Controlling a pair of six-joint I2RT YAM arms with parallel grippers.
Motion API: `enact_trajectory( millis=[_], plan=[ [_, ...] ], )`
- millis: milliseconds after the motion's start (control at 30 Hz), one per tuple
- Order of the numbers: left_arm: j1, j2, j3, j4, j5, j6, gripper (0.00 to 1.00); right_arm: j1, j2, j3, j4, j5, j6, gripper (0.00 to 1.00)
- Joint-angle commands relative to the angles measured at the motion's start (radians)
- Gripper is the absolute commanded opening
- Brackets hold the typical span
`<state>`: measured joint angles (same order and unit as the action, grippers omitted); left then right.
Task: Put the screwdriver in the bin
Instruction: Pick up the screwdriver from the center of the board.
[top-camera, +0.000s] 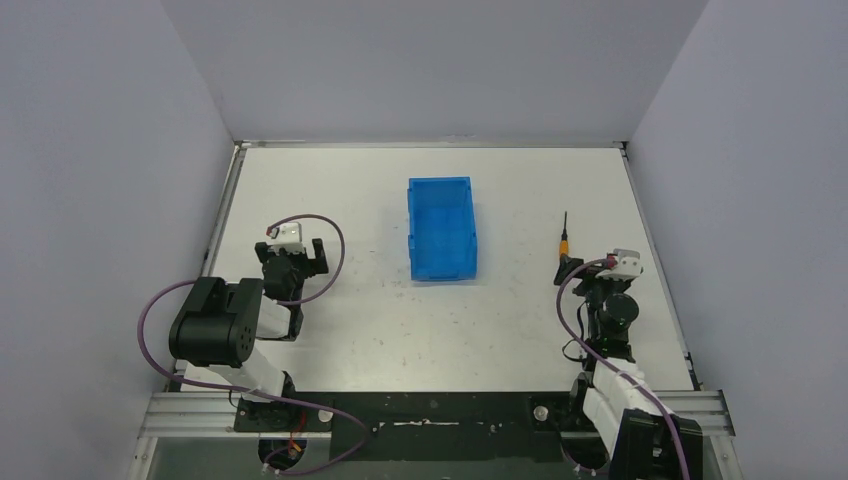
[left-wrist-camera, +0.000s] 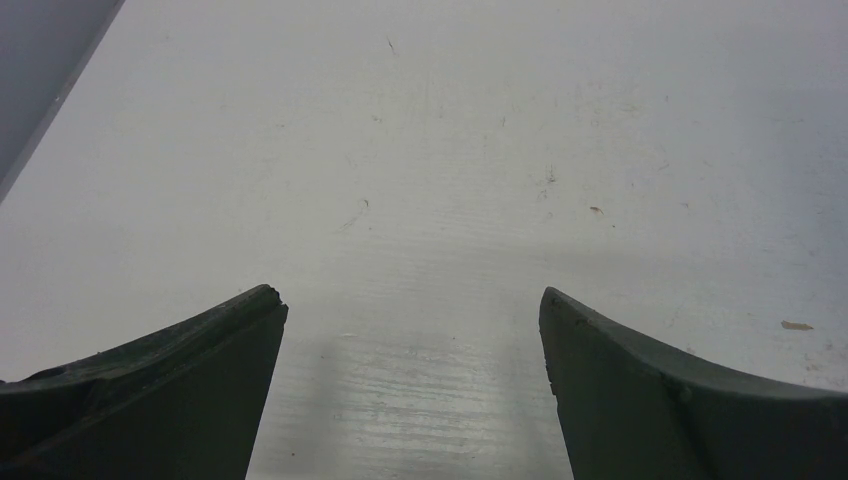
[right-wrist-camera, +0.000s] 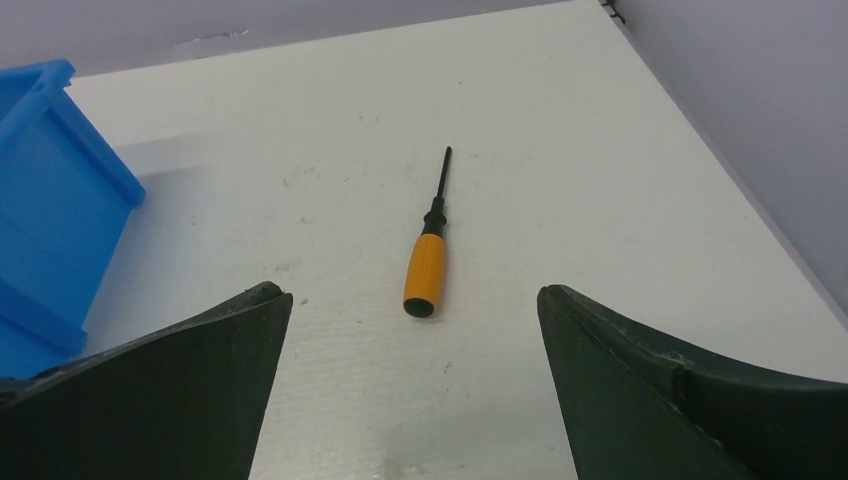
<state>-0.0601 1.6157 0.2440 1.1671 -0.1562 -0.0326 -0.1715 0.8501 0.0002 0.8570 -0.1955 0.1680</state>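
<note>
The screwdriver (top-camera: 565, 238), with an orange handle and thin black shaft, lies flat on the white table at the right, shaft pointing away. In the right wrist view the screwdriver (right-wrist-camera: 426, 262) lies just ahead of my open right gripper (right-wrist-camera: 414, 295), handle end nearest, centred between the fingers. My right gripper (top-camera: 580, 270) sits just behind the handle. The blue bin (top-camera: 441, 228) stands open-topped mid-table; its corner shows at the left of the right wrist view (right-wrist-camera: 55, 190). My left gripper (top-camera: 295, 262) is open and empty over bare table (left-wrist-camera: 412, 298), left of the bin.
White enclosure walls surround the table on three sides; the right wall runs close to the screwdriver (right-wrist-camera: 760, 120). The table's right edge (top-camera: 660, 270) lies just beyond my right arm. Purple cables loop around both arms.
</note>
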Motion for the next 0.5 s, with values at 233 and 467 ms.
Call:
enact_trajectory(
  millis=[233, 467],
  plan=[
    [-0.001, -0.007, 0.011, 0.043, 0.003, 0.001, 0.97, -0.004, -0.02, 0.448, -0.641, -0.039, 0.059, 1.0],
    [-0.001, -0.007, 0.011, 0.043, 0.003, 0.001, 0.97, 0.028, 0.219, 0.956, -1.268, -0.003, 0.086, 1.0]
  ],
)
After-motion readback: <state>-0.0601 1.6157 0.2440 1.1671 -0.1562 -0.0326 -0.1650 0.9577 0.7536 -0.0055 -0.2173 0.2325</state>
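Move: The screwdriver lies on the table some 16 cm ahead of the right hand, about 2 cm to its right and roughly 12 cm below, shaft pointing away. The blue bin stands about 28 cm to the left of the screwdriver and level with it in reach. From the idle left hand, the screwdriver is about 9 cm farther out, some 59 cm to the right and 5 cm lower. Upwards and a little forward: after a very small dip, the empty right hand climbs about 12 cm, speeding up, while reaching some 5 cm farther out on the screwdriver's side of the bin. Its fingers stay wide open as they tip down about 10 degrees and the hand rolls slightly, left side rising; it touches nothing. ##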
